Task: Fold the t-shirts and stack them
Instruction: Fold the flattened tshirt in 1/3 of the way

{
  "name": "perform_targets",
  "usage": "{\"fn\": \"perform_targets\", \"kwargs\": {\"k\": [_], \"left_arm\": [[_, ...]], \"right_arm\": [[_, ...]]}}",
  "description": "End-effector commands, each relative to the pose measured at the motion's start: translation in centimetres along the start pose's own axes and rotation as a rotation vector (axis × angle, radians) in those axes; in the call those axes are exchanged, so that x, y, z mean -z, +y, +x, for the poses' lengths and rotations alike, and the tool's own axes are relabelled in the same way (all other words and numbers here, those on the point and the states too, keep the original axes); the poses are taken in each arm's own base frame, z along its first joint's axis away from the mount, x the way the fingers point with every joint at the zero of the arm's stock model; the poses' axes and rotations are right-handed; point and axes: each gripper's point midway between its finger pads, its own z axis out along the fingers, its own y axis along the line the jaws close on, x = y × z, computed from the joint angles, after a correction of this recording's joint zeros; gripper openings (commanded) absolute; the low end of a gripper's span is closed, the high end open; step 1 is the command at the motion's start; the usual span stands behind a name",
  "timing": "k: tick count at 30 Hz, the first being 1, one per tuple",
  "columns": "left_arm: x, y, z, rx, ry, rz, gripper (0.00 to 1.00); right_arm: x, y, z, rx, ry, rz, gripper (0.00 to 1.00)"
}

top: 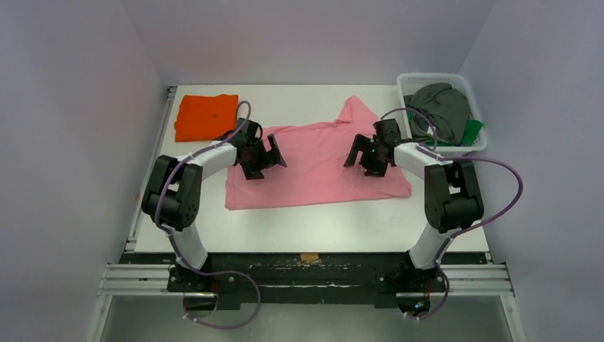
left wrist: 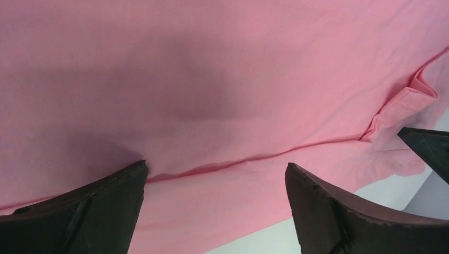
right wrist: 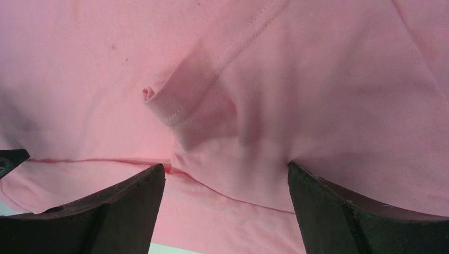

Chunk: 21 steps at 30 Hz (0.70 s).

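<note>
A light pink t-shirt (top: 317, 165) lies spread on the white table, partly folded, with one sleeve pointing toward the back. My left gripper (top: 274, 153) hovers over its left part, jaws open, nothing between them; the left wrist view fills with pink cloth (left wrist: 222, 79) and a fold line. Over the shirt's right part my right gripper (top: 356, 152) stands open too, above a folded sleeve hem (right wrist: 174, 106). A folded orange t-shirt (top: 206, 116) sits at the back left. Dark grey (top: 441, 107) and green (top: 471, 132) t-shirts are bunched in the basket.
The white mesh basket (top: 404, 82) stands at the back right corner of the table. White walls close in both sides and the back. A black rail (top: 306, 274) with the arm bases runs along the near edge.
</note>
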Motion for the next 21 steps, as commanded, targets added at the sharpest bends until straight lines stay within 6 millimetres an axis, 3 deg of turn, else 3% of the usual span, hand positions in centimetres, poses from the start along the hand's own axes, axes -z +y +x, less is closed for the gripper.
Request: {"fn": "perform_targets", "kwargs": {"k": [1,13,17,21], "left_arm": [[-0.7,1.3,3.6,0.019,0.078,-0.033,1.0],[2.1,4.2,13.8,0.004,0.136,-0.108,1.0],[3.0,5.1,16.8,0.006,0.145,-0.121,1.0],[3.7,5.9,18.4,0.01,0.132,-0.146,1.0]], "right_arm": [[-0.2,-3.8,4.4,-0.077,0.044,0.119,0.86],[5.4,-10.4,13.5,-0.182,0.093,0.327,0.89],[6.4,-11.3,15.2,-0.193,0.096,0.346,0.9],[7.7,-12.0,16.2,-0.213,0.081,0.37,0.9]]}}
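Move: My open fingers already stand on the pink t-shirt, whose middle lies about 15 cm to the right of my left hand and 2 cm back, and about 15 cm to the left of my right hand, also 2 cm back. The near table edge runs some 31 cm straight back of each hand. From my left hand the folded orange shirt is 17 cm ahead and 23 cm left; from my right, the basket stands 18 cm ahead and 28 cm right. With both grippers kept open and their fingertips still resting on the pink cloth, I drag the t-shirt back over the table towards the near edge, picking up speed after a slow start. My left hand goes about 13 cm back and my right about 12, both drifting 4 to 5 cm right at a level height, while my right wrist turns some 10 degrees clockwise. ##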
